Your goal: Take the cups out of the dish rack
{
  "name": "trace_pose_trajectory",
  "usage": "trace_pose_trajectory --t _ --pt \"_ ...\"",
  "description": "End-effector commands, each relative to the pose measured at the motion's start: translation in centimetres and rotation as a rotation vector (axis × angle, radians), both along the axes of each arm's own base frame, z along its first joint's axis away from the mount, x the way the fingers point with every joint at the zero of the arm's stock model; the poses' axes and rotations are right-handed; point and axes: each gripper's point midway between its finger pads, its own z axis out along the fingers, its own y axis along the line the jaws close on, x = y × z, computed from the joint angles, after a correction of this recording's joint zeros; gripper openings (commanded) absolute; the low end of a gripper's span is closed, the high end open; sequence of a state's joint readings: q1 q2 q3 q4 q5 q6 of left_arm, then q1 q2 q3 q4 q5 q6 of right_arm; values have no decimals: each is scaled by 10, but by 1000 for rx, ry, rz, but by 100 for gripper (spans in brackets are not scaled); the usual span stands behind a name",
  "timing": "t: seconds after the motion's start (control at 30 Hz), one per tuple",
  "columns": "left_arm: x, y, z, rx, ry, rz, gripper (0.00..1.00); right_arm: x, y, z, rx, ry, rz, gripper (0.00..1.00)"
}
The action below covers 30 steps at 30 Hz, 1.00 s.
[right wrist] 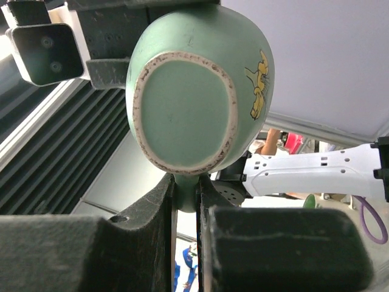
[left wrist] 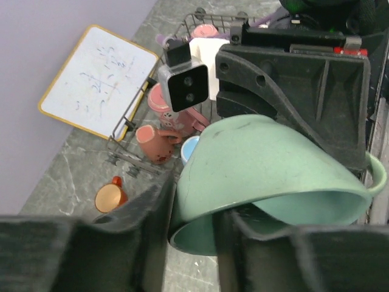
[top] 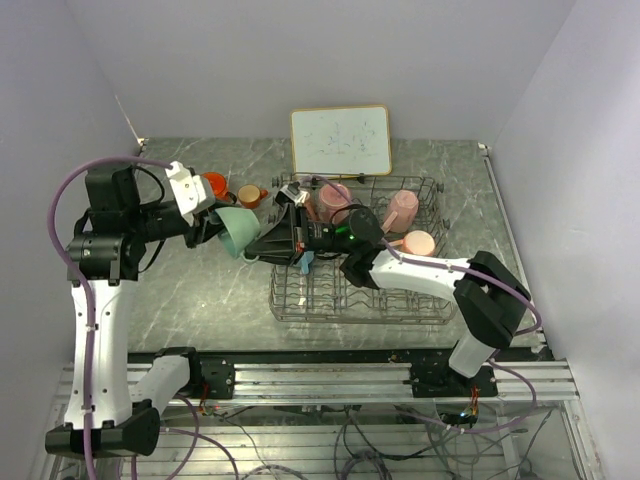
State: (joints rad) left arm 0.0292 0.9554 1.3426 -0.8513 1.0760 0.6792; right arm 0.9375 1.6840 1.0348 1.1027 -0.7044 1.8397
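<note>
A mint green cup (top: 236, 228) hangs in the air left of the dish rack (top: 360, 300), held by my right gripper. My right gripper (top: 262, 243) is shut on its handle (right wrist: 186, 193), with the cup's base (right wrist: 185, 109) facing the right wrist camera. My left gripper (left wrist: 194, 237) straddles the mint cup's (left wrist: 273, 164) rim, one finger (left wrist: 140, 231) outside the wall and the other inside, both closing on it. Pink cups (top: 335, 200) (top: 402, 208) and a peach one (top: 418, 242) sit in the rack. A light blue cup (left wrist: 189, 148) lies at the rack's left edge.
Two orange cups (top: 215, 184) (top: 250, 195) stand on the table left of the rack. A white framed board (top: 341, 140) leans at the back wall behind the rack. A pink cup (left wrist: 155, 141) lies tilted at the rack's back left corner.
</note>
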Motion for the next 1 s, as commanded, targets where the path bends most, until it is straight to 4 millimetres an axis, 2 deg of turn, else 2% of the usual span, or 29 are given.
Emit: trace_pose_trajectory --t 0.0,0.07,0.13,0.17,0.2,0.3,0.43,0.6,0.67,0.8,0.97 --pt "-7 0 -11 35 57 -36 29 -8 -3 22 58 -68 6 3" --pt "4 5 -17 36 100 25 9 0 -4 10 7 -60 -20 26" --pt "23 17 -29 48 154 140 7 14 -9 -5 -70 -52 -77 51" --pt "31 23 -38 71 172 190 7 24 -14 -14 -125 -57 -118 67" --pt "42 30 -48 93 209 256 7 35 -20 -25 -191 -88 -177 76" --pt "73 49 -93 224 363 458 7 72 -49 -55 -409 -142 -366 91" --pt "99 63 -145 367 551 614 7 103 -95 -80 -650 -204 -555 97" --pt "131 75 -193 476 684 722 7 115 -137 -104 -864 -252 -670 98" --pt "142 81 -209 518 733 764 7 115 -147 -110 -908 -265 -691 98" --pt "155 80 -236 536 800 789 7 115 -161 -120 -969 -284 -721 98" --pt "168 75 -259 571 766 752 7 117 -166 -131 -1018 -297 -725 98"
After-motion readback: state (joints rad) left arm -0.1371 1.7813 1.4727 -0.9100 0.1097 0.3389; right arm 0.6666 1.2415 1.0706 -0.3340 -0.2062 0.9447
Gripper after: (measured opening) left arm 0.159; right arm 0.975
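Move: Around the left hand's half-open fingers is the near rim of the green cup, its middle about 4 cm back and 3 cm to the right at hand height; from the right hand, which still grips its handle, that middle is some 4 cm ahead and 4 cm left. On the counter 30-odd cm below the left hand, the orange cup stands about 26 cm ahead and 11 left, the small cup 23 ahead and 1 right. The racked blue cup is roughly 6 ahead, 13 right and 28 below. Pinching the green cup's rim wall, the left fingers close first; the right hand then opens wide, lets go of the handle and withdraws about 15 cm right over the rack, also forward and down, its fingers tipping downward. The left hand carries the cup down some 26 cm, forward and a little left towards the open counter beside the rack, swinging its fingers to point down. ##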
